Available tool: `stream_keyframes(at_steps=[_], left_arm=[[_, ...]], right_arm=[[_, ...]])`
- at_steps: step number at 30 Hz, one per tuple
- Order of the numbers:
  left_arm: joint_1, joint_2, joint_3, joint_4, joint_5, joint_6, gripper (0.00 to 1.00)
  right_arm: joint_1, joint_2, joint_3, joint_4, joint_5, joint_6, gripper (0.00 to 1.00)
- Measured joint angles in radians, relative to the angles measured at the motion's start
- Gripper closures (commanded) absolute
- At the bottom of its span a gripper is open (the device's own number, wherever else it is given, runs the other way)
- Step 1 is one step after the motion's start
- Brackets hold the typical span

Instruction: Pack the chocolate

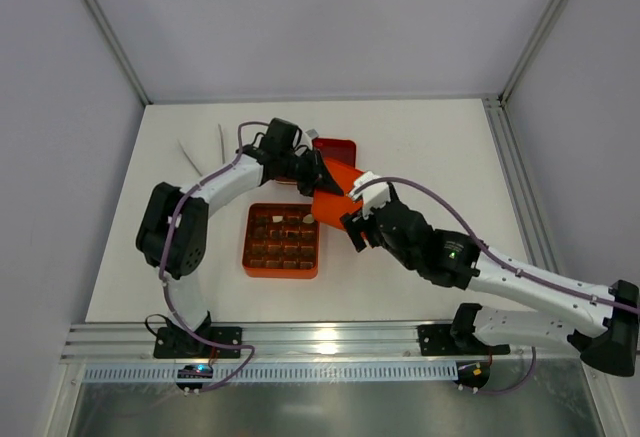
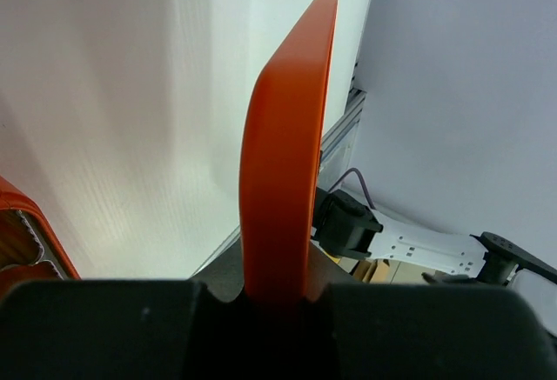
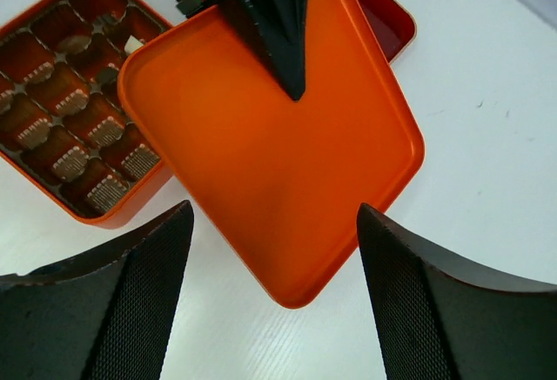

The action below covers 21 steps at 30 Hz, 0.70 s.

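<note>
An orange grid box (image 1: 282, 271) lies on the table, and the chocolate (image 1: 281, 238) fills only a few of its compartments as small white and dark pieces (image 3: 71, 102). Just right of the box, the flat orange lid (image 1: 336, 191) is held tilted, with my left gripper (image 1: 312, 171) shut on its far edge. The left wrist view shows the lid (image 2: 283, 171) edge-on, clamped between the jaws (image 2: 278, 297). My right gripper (image 3: 274, 210) stands open at the lid's (image 3: 270, 154) near corner. Its fingers (image 3: 148, 284) sit either side of the corner without touching.
A second red tray (image 1: 336, 146) lies behind the lid, partly covered by it. Two white strips (image 1: 192, 154) lie at the back left of the white table. Aluminium frame rails run along the near edge and the right side.
</note>
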Motion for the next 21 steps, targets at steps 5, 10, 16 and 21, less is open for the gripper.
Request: stream_keyframes(at_steps=[5,10,16,21], left_arm=[[0.01,-0.002,0.0,-0.008,0.017,-0.025,1.0],[0.014,-0.014,0.002,-0.034,0.025,-0.03,1.0],[0.018,-0.048,0.003,-0.057,0.035,-0.031,1.0],[0.023,-0.087,0.003,-0.072,0.049,-0.029,1.0]], right_arm=[[0.162,0.115,0.029,0.008,0.156,-0.107,0.22],[0.248,0.229,0.061,0.015,0.263,-0.19,0.22],[0.256,0.314,0.069,0.033,0.365,-0.266,0.23],[0.257,0.375,0.069,0.085,0.424,-0.344,0.27]])
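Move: The left hand already holds the orange lid, its middle about 4 cm to that hand's right, 1 cm back and 2 cm lower. From the open right hand, that middle is some 7 cm ahead, 4 cm left and 8 cm below. The chocolate box is about 18 cm left of the right hand, 1 cm ahead and 19 cm down; the dark red tray, 18 cm ahead and 11 cm left, equally low. Right hand swings left and sinks, about 4 cm each, rolling left-side-down towards the lid the left hand raises. ##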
